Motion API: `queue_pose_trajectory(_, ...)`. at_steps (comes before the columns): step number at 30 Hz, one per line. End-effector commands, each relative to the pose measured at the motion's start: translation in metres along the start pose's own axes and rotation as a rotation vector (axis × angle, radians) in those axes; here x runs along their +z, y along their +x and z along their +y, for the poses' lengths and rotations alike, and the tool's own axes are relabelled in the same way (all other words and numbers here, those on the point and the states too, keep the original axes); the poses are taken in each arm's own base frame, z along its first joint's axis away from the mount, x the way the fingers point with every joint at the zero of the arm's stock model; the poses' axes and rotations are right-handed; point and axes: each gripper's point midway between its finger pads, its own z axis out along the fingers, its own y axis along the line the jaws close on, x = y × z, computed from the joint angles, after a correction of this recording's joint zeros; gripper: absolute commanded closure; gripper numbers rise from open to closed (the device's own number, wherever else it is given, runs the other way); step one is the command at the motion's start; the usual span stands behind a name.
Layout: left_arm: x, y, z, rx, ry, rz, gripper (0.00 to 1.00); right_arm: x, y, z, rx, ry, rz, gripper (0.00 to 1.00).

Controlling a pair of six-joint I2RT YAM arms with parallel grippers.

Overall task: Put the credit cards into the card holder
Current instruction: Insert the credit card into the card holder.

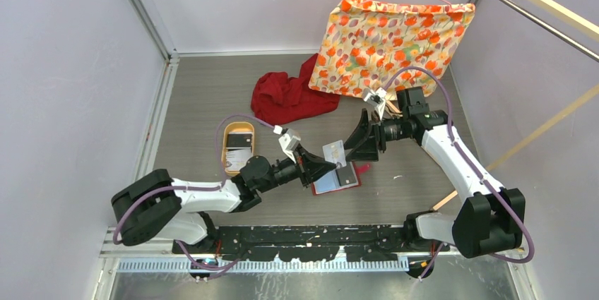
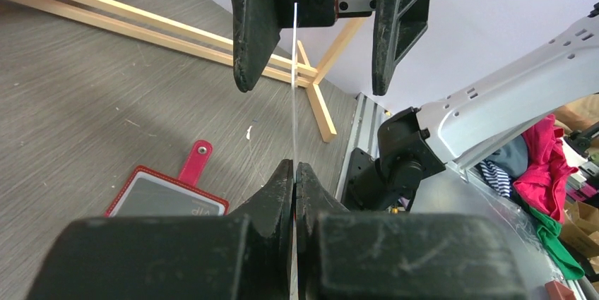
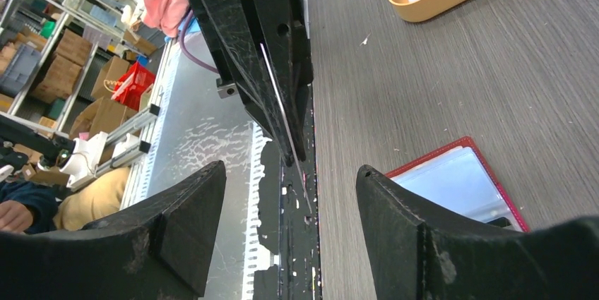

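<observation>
My left gripper (image 1: 323, 166) is shut on a whitish credit card (image 1: 334, 152) and holds it flat above the open red card holder (image 1: 337, 181). In the left wrist view the card (image 2: 294, 88) shows as a thin line rising from my shut fingertips (image 2: 294, 170). My right gripper (image 1: 355, 143) is open and faces the left one, its fingers on either side of the card's far end without touching it. The right wrist view shows the card (image 3: 282, 120) between my open fingertips (image 3: 289, 170). The card holder also shows in the left wrist view (image 2: 162, 198) and the right wrist view (image 3: 459, 183).
A tan oval tray (image 1: 227, 146) with more cards (image 1: 240, 143) lies behind the left arm; it also shows in the right wrist view (image 3: 417, 0). A red cloth (image 1: 286, 97) and a flowered bag (image 1: 385, 42) on a hanger lie behind. Wooden bars (image 2: 176, 32) cross the right side.
</observation>
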Motion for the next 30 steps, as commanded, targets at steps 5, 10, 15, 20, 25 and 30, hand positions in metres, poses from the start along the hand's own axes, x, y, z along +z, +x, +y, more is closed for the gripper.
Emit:
queue_pose_trajectory(5,0.018,-0.023,-0.018,-0.020,0.074,-0.118,1.00,0.000,-0.011,0.014,-0.074,-0.039,-0.013,0.35)
queue_pose_trajectory(10,0.022,-0.015,-0.018,-0.037,0.087,-0.107,1.00,-0.001,-0.013,0.012,-0.071,-0.028,-0.008,0.42)
queue_pose_trajectory(15,0.023,-0.009,-0.015,-0.045,0.085,-0.098,1.00,-0.001,-0.014,0.010,-0.070,-0.019,-0.005,0.46)
queue_pose_trajectory(20,0.023,-0.006,-0.013,-0.049,0.081,-0.094,1.00,-0.001,-0.016,0.007,-0.060,-0.006,-0.003,0.52)
queue_pose_trajectory(25,0.024,-0.003,-0.013,-0.053,0.081,-0.088,1.00,-0.001,-0.016,0.007,-0.061,-0.001,-0.003,0.58)
queue_pose_trajectory(30,0.024,-0.001,-0.010,-0.058,0.076,-0.086,1.00,-0.001,-0.016,0.006,-0.058,0.006,-0.002,0.63)
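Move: The left hand holds the credit card flat, the card reaching forward from its fingertips; the right gripper's open jaws stand about 6 cm ahead and 6 cm to its right, nearly level. The open card holder lies some 20 cm below, 1 cm ahead and 2 cm right, its red strap 4 cm ahead and 12 cm right. From the right hand the card's middle is roughly 3 cm back, 5 cm left and 1 cm lower. The left hand keeps its pinch on the credit card and eases about 2 cm to the right and 2 cm down, its wrist hardly tilting, feeding the card's free part between the right gripper's jaws, then slows almost to a stop. The right hand stays put with its fingers pointing left and closes its jaws from about three quarters to some 40 percent open around the card, the lower finger ending close beside it without a clear sign of a grip. ##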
